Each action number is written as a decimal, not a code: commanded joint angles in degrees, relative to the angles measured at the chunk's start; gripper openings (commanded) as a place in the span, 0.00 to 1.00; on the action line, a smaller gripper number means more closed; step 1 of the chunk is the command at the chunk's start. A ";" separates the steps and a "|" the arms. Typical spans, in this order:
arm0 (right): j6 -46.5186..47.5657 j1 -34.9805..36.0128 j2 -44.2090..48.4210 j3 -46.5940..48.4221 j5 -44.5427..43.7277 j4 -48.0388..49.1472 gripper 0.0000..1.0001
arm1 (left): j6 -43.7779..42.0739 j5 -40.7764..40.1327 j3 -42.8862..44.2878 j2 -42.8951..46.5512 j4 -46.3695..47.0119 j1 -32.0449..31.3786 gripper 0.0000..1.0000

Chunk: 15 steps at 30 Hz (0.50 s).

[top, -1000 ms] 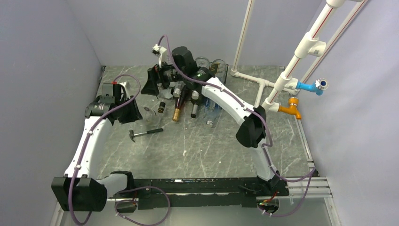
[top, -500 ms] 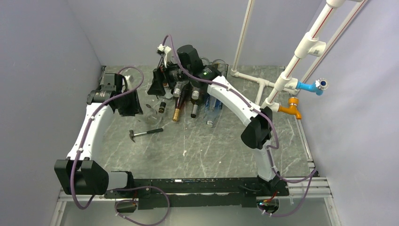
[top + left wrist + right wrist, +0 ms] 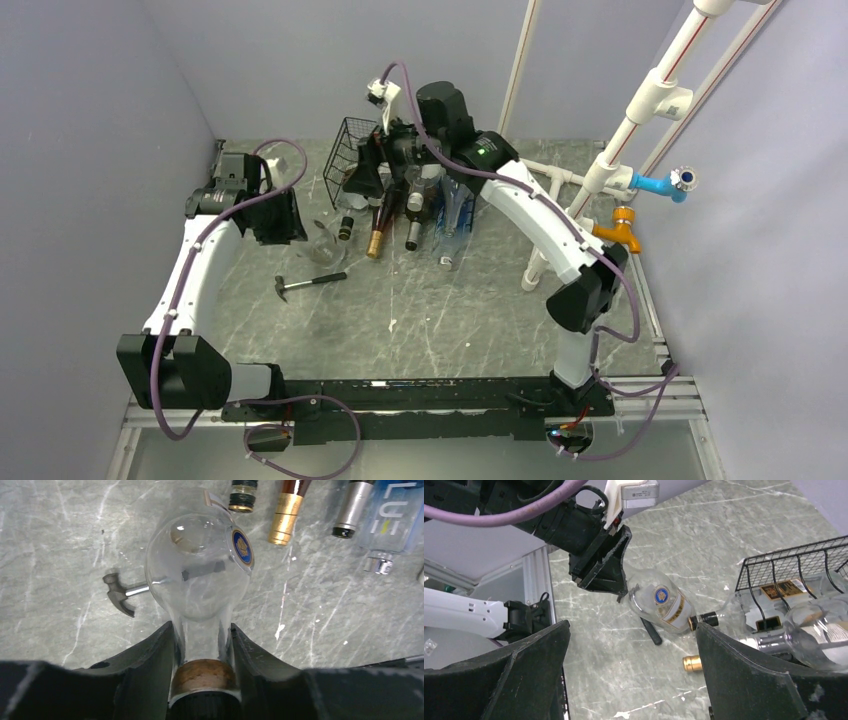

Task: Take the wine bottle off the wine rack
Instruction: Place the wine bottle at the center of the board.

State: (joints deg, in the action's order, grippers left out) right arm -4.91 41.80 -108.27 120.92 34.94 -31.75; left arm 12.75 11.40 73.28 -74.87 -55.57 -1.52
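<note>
The wine bottle (image 3: 200,570) is clear and round-bodied, with a blue medallion and a brown cork. My left gripper (image 3: 202,630) is shut on its neck and holds it out over the table, left of the wine rack (image 3: 349,150). The right wrist view shows the same bottle (image 3: 664,602) in the left gripper (image 3: 606,567), apart from the black wire rack (image 3: 794,565). Several other bottles (image 3: 809,630) lie in the rack. My right gripper (image 3: 631,670) is open and empty, raised above the rack's left end (image 3: 368,172).
A small hammer (image 3: 120,592) lies on the marble table below the held bottle. Bottle necks stick out of the rack's front: a black cap (image 3: 242,495), a gold cap (image 3: 285,517) and a silver cap (image 3: 350,510). White pipes with taps (image 3: 640,185) stand at the right.
My right arm has risen and swung right, uncovering the rack's left end. The left arm has shifted slightly away from me, still holding the bottle.
</note>
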 commanded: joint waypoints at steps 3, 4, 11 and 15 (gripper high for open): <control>3.46 -0.30 6.15 -4.50 -1.23 -2.75 1.00 | 0.69 8.28 1.81 1.83 3.07 -0.48 0.53; 3.80 -0.32 6.79 -5.20 -1.49 -3.02 1.00 | 0.59 8.55 1.70 2.22 3.12 -0.50 0.55; 4.38 -0.40 12.07 -10.00 -1.62 -4.28 1.00 | 0.62 9.52 0.56 4.83 3.25 -0.43 0.67; 6.98 -0.40 15.67 -13.58 -1.75 -4.78 1.00 | 0.52 10.02 -0.41 7.38 3.86 -0.42 0.75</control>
State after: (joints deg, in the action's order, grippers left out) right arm -0.82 41.45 -97.73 109.21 33.52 -36.42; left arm 13.23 19.38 73.25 -71.22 -53.74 -1.85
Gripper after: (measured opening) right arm 0.997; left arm 0.718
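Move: The left hand still holds the leaning wine bottle by its neck. The bottle's middle is about 5 cm ahead, 2 cm right and 9 cm below, with its base farther out. The hammer lies some 17 cm down, 2 cm ahead; the rack's black-capped neck 13 cm ahead and 8 cm right, the gold neck 9 cm ahead and 15 cm right, both about 14 cm down. From the right hand, the bottle is about 15 cm left, 2 cm ahead and 27 cm below. The left fingers let go of the bottle's neck, opening from under half to nearly three quarters, while that hand goes about 2.5 cm right, then rises nearly 3 cm, rolling slightly with its left side down. The empty, wide-open right hand draws off some 5 cm to the right and back, sinking a little, away from the bottle. ##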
